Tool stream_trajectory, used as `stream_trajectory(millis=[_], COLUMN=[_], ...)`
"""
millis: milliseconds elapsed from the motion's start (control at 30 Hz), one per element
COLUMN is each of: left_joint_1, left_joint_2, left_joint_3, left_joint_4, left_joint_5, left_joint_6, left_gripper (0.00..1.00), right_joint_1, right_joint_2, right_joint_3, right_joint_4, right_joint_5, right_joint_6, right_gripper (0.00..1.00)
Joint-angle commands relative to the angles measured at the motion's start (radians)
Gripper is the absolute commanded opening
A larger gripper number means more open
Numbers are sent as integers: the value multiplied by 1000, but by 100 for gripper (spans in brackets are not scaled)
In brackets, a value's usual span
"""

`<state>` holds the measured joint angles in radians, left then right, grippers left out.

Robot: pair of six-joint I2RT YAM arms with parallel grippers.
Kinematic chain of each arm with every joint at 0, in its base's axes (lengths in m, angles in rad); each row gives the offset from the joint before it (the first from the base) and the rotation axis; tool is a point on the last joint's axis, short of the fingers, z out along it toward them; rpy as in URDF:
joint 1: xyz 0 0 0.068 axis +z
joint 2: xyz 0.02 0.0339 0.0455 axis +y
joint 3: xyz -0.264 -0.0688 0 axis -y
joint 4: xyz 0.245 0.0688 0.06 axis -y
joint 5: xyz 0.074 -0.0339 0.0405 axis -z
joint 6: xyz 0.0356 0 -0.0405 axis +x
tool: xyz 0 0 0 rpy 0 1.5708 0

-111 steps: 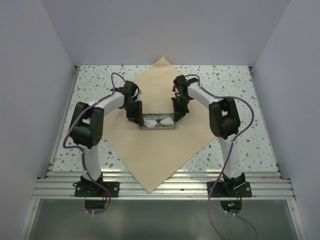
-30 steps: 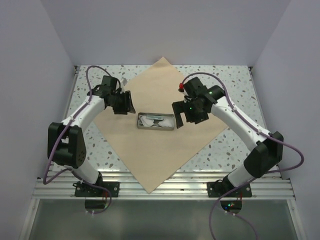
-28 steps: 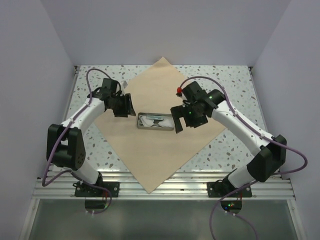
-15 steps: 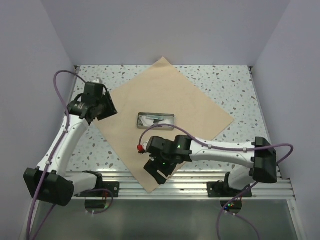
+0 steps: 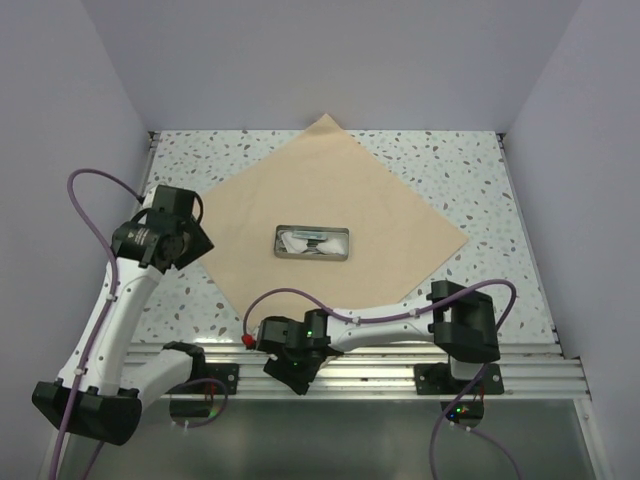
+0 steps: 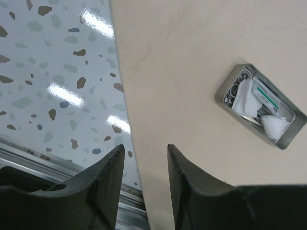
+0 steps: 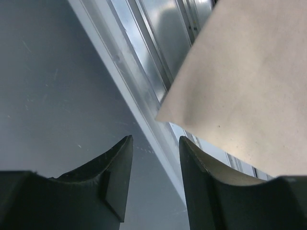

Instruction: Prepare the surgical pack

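Observation:
The tan wrap sheet (image 5: 330, 180) lies flat as a diamond on the tabletop, with the small steel tray (image 5: 312, 242) at its middle. In the left wrist view the tray (image 6: 261, 108) holds white gauze (image 6: 273, 125) and steel instrument rings. My left gripper (image 5: 175, 238) hovers open above the sheet's left corner; the sheet's edge (image 6: 144, 124) runs below between its fingers (image 6: 145, 152). My right gripper (image 5: 293, 368) is open over the sheet's near corner (image 7: 165, 111), which lies just beyond its fingertips (image 7: 154, 140). Neither holds anything.
Speckled white tabletop (image 5: 480, 170) shows around the sheet. Aluminium rails (image 5: 360, 372) run along the near edge, with a grey surface (image 7: 53, 72) below them. Walls close in the left, right and back.
Both arms left the tray. The left one drew back to the sheet's left corner, the right one swept down to the near corner. Both sets of jaws have widened.

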<state>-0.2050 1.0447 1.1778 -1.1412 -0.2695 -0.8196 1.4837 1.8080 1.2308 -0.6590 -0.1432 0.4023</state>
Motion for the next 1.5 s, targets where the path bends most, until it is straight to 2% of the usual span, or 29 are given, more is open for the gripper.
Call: stream_trajectory(millis=[0, 400, 600, 900, 1200, 1400, 1467], left_joint_1=[3, 3, 3, 3, 4, 3, 4], left_joint_2=[-23, -15, -5, 15, 35, 26, 29], left_joint_3=[-21, -46, -44, -27, -6, 23, 37], left_joint_4=[-31, -35, -35, -31, -28, 1, 8], left_joint_5=[-17, -14, -20, -27, -34, -48, -53], left_joint_6=[-35, -26, -16, -12, -3, 13, 16], left_gripper=[45, 45, 45, 45, 45, 45, 45], right_joint_1=[9, 10, 10, 12, 6, -106, -180], right_joint_2=[11, 77, 91, 80, 1, -93, -108], right_joint_3=[56, 68, 76, 72, 93, 140, 186], right_joint_4=[68, 62, 47, 24, -4, -54, -91], right_joint_5=[1, 17, 37, 139, 221, 240, 238], right_joint_6=[-3, -16, -22, 4, 21, 27, 15], right_gripper=[47, 45, 39, 14, 3, 0, 0])
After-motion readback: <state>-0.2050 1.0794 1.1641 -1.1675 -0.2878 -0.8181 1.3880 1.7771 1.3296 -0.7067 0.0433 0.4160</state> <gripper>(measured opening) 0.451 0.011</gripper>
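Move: Just under the right hand lies the drape's near corner, hanging over the metal rail: about 1 cm ahead, 1 cm to the left and some 3 cm below. The tray with the packed instruments stands about 38 cm farther out than this hand and 2 cm to its right, 2 cm lower. The left arm's base is roughly 29 cm to the left and 1 cm ahead. From the left hand the corner lies about 23 cm back, 25 cm right and 19 cm below. Easing left and then down about 2 cm onto the drape's near corner, the right hand shuts its half-open fingers on the cloth while creeping a little forward, then lifts the pinched corner some 5 cm and carries it about as far forward towards the tray. The wrist swings the fingertips forward by about 10 degrees. The left hand stays clear, sinking about 2 cm before starting back up. ##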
